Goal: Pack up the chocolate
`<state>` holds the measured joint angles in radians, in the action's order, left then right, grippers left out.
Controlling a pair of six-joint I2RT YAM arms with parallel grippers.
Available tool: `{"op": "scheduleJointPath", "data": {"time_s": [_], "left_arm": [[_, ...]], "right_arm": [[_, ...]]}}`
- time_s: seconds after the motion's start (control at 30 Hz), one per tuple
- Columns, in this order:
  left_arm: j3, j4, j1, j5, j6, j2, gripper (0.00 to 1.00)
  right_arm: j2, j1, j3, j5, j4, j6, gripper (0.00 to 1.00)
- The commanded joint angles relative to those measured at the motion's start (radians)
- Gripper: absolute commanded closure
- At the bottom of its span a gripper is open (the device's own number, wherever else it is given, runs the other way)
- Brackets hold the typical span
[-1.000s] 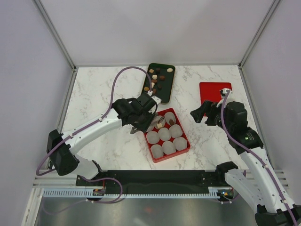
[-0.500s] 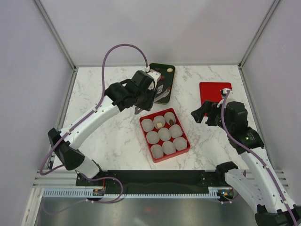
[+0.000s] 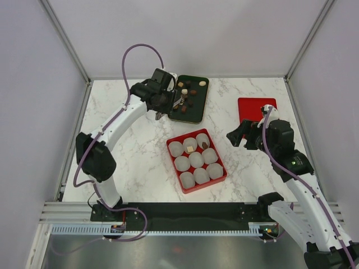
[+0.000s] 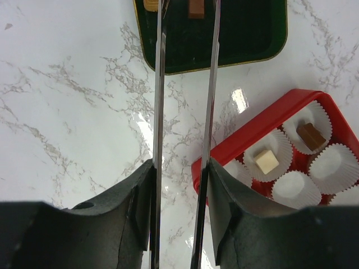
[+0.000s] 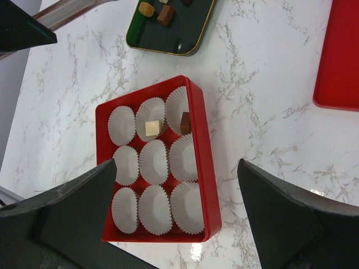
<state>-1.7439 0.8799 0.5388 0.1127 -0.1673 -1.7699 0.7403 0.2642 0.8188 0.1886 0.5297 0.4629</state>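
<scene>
Several loose chocolates [image 3: 188, 92] lie on the dark green tray [image 3: 192, 115] at the back. The red box [image 3: 205, 185] holds several white paper cups. One cup has a cream cube [image 3: 190, 149] and the cup beside it a brown piece [image 3: 205, 145]. My left gripper [image 3: 166, 105] is shut on metal tongs [image 4: 213, 84]. Their blades stand apart and reach over the tray [image 4: 247, 33], either side of a brown piece [image 4: 196, 8] at the view's top edge. My right gripper [image 3: 242, 134] hangs open and empty to the right of the box [image 5: 210, 168].
A flat red lid [image 3: 255, 109] lies at the back right on the marble table, just behind my right gripper. Walls close the table on three sides. The other paper cups [image 5: 154, 210] in the box hold nothing.
My left arm has swung from over the red box back to the dark tray. A cream cube now sits in a cup where the tongs were. My right arm has not moved.
</scene>
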Motion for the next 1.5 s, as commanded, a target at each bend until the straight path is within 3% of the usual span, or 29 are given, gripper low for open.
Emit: {"op": "scheduleJointPath", "data": {"time_s": [0.0,0.13,0.57,1.47], "left_arm": [[-0.037,-0.053,0.004,-0.01,0.058,-0.077,0.53],[0.004,-0.09,0.004,-0.083,0.052,-0.115,0.54],[0.012,-0.121,0.006,-0.053,0.055,-0.217,0.54],[0.015,-0.125,0.006,-0.047,0.095,-0.232,0.52]], "right_arm": [[0.016,-0.002,0.026,0.026,-0.039,-0.016,0.02],[0.004,-0.002,0.005,0.009,-0.043,-0.015,0.02],[0.01,-0.002,0.008,-0.017,-0.048,-0.027,0.02],[0.018,0.0,0.023,-0.023,-0.048,-0.038,0.02]]}}
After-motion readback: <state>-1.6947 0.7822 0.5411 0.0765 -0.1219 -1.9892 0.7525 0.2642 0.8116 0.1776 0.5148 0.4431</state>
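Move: The brown chocolate near the close end of the green tray is about 5 cm ahead, 6 cm right and 18 cm below the left hand, which already holds the tongs. The tan chocolate sits some 3 cm left of the brown one and 1 cm farther out; a cream one lies 3 cm beyond and 1 cm left of the brown. From the right hand, the brown chocolate is roughly 13 cm ahead, 20 cm left and 21 cm below. Lower the left gripper about 10 cm, easing off over the last part, so the tongs' open tips come down into the near end of the green tray towards the brown chocolate. Tip the wrist roughly 10 degrees farther down and back under the hand on the way, then hold there, keeping your grip on the tongs half open. ##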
